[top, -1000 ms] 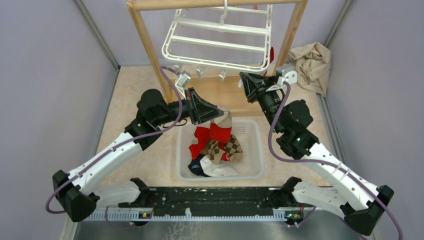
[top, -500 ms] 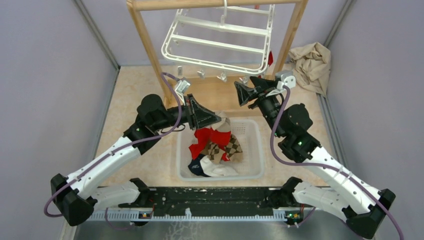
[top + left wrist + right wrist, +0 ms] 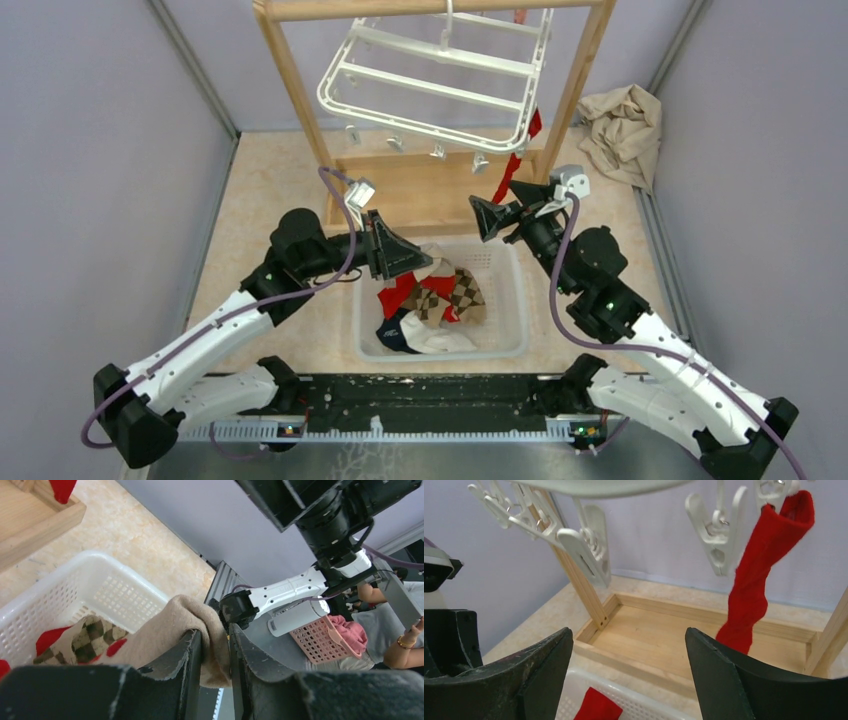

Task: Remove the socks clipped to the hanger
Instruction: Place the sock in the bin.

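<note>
The white hanger (image 3: 430, 85) hangs tilted from the wooden frame, with clips (image 3: 719, 535) dangling along its near edge. One red sock (image 3: 515, 160) stays clipped at its right corner and hangs twisted (image 3: 751, 585). My right gripper (image 3: 497, 215) stands open just below and left of that sock, nothing between its fingers (image 3: 629, 635). My left gripper (image 3: 425, 258) is shut on a tan sock (image 3: 175, 625) over the middle of the basket's back edge; the sock's fold is pinched between the pads (image 3: 215, 655). Several socks (image 3: 440, 305) lie piled in the basket.
The white perforated basket (image 3: 505, 335) sits between the arms. The wooden frame's posts (image 3: 295, 100) and base tray (image 3: 420, 190) stand behind it. A crumpled beige cloth (image 3: 620, 125) lies at the back right corner. Purple walls close in on both sides.
My right gripper opened wide and drew back down from the hanger's right corner. The hanger swung left and the red sock now hangs free. My left gripper moved slightly down-left with the tan sock.
</note>
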`<state>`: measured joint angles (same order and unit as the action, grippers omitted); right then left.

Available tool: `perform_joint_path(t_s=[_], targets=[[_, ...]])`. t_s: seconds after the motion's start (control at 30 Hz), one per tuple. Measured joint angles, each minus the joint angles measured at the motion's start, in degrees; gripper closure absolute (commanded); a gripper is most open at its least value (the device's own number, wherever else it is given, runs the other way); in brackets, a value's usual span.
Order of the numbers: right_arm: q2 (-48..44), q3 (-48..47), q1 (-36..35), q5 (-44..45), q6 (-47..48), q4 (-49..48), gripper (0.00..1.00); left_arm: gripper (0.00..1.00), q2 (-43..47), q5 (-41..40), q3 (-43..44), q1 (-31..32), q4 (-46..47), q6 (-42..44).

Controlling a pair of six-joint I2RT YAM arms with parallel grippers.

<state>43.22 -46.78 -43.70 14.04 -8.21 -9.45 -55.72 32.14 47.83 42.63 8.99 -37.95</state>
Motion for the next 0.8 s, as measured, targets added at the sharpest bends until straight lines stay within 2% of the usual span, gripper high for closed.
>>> perform_joint_path(t_s=[0.23,0.53,0.8], targets=[[-5.25,3.61,0.00,1.01,-1.22,4.52,0.16,0.65,-0.15,0.00,-5.44,0.00,-1.07,-0.22],[-10.82,8.07,0.00,5.11,-3.21,9.29,0.15,0.46,-4.94,-0.04,-9.79,0.00,-1.49,-0.17],[-10.99,8.26,0.00,8.94,-4.00,12.94,0.13,0.25,-11.45,-1.51,-12.85,0.00,-0.92,-0.11]])
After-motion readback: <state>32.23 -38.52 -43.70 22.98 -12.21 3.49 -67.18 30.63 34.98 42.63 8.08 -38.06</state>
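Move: My left hand holds the beige sock over the bin, whose middle is roughly 5 cm ahead, 3 cm right and 27 cm below. From this hand the checkered sock in it lies about 6 cm ahead, 9 cm right, the navy sock 2 cm back, 6 cm left, both some 28 cm down. From my right hand the hanging red sock's middle is around 10 cm ahead, 6 cm right, about level; an empty clip is 5 cm ahead, 2 cm left, 8 cm up. I lower my left hand almost straight down, some 17 cm, into the bin over the sock pile, tipping its fingers downward; about a third of the way down they start to spread and let go of the beige sock. Meanwhile my empty, still open right hand sinks about 7 cm below the hanger and shifts 5 cm right, tipping down and turning slightly clockwise to come in line with the red sock. ##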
